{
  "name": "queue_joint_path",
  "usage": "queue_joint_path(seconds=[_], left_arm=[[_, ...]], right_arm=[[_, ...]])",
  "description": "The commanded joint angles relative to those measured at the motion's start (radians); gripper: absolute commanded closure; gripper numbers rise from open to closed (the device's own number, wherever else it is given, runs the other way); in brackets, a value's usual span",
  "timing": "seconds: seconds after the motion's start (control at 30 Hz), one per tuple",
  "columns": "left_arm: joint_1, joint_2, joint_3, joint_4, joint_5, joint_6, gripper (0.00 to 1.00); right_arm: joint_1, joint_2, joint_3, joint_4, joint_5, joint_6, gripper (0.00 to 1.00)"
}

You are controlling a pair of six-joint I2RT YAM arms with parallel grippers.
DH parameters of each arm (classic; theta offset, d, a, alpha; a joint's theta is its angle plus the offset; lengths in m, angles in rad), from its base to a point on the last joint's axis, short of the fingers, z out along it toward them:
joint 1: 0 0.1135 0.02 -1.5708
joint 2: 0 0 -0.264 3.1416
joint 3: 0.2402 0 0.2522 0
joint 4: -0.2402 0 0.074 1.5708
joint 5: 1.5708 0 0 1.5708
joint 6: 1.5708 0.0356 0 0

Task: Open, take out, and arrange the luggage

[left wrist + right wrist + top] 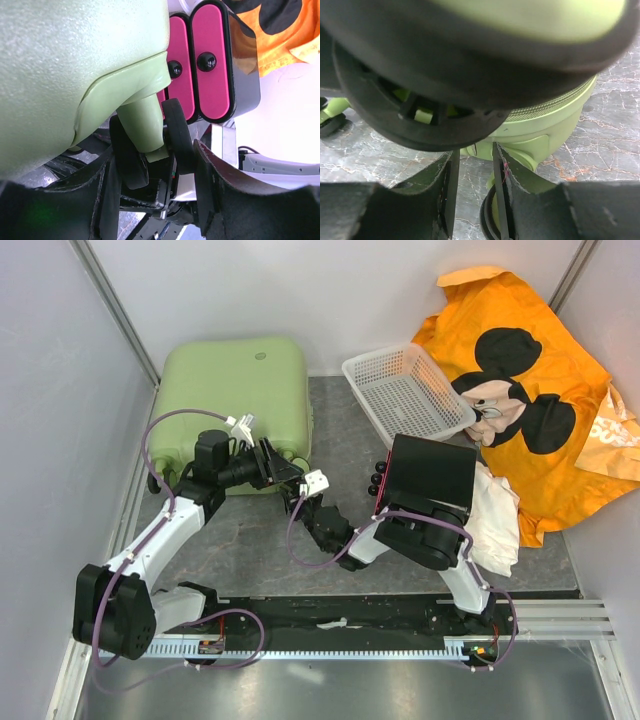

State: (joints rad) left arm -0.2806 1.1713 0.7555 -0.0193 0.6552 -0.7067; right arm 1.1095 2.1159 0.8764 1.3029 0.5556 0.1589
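Observation:
The pale green luggage (235, 405) lies flat and closed at the back left. My left gripper (275, 465) is at its near right corner. In the left wrist view the green shell (65, 65) fills the upper left. A twin black wheel (176, 132) on its green leg sits between my left gripper (155, 150) fingers, which press on both sides of it. My right gripper (297, 502) points at the same corner from below. In the right wrist view another black wheel (410, 115) looms above the right gripper (474, 152). Its jaws stand a narrow gap apart over bare floor, and a small green tab (474, 148) lies just beyond the tips.
A white mesh basket (405, 392) stands at the back centre. A black box (432, 475) with pink drawers (210, 60) is right of my right gripper. An orange cartoon-mouse cloth (530, 390) and a white cloth (495, 520) lie at the right. Grey walls close in on both sides.

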Motion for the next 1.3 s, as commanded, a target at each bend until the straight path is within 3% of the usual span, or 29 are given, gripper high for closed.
queue_joint_path(seconds=[0.0,0.47,0.83,1.27], left_arm=[[-0.009,-0.032,0.022,0.245,0.299,-0.086,0.98],[-0.006,-0.03,0.013,0.246,0.302,-0.085,0.98],[0.011,-0.035,0.002,0.24,0.301,-0.08,0.98],[0.058,-0.051,0.005,0.216,0.291,-0.063,0.98]], right_arm=[[-0.007,0.026,0.052,0.205,0.024,-0.073,0.62],[-0.019,0.058,0.101,0.317,0.044,-0.114,0.69],[-0.019,0.019,0.055,0.406,0.052,-0.095,1.0],[-0.034,-0.079,-0.066,0.404,0.224,-0.079,1.0]])
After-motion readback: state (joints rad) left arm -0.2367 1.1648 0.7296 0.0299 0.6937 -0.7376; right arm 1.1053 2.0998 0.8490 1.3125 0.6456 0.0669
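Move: The zipper pull on the suitcase's near right corner hangs just off the right fingertips, about 2 cm ahead, neither left nor right, at their height. From the right hand, the upper wheel is some 6 cm above, 1 cm ahead and 2 cm left; the lower wheel is 6 cm below, 3 cm ahead and straight in line. The left hand, on the upper wheel's stem, has the pull about 9 cm straight below it. Right hand eases 1 cm forward, shuts on the zipper pull, then draws right 2.5 cm; left keeps its hold. ##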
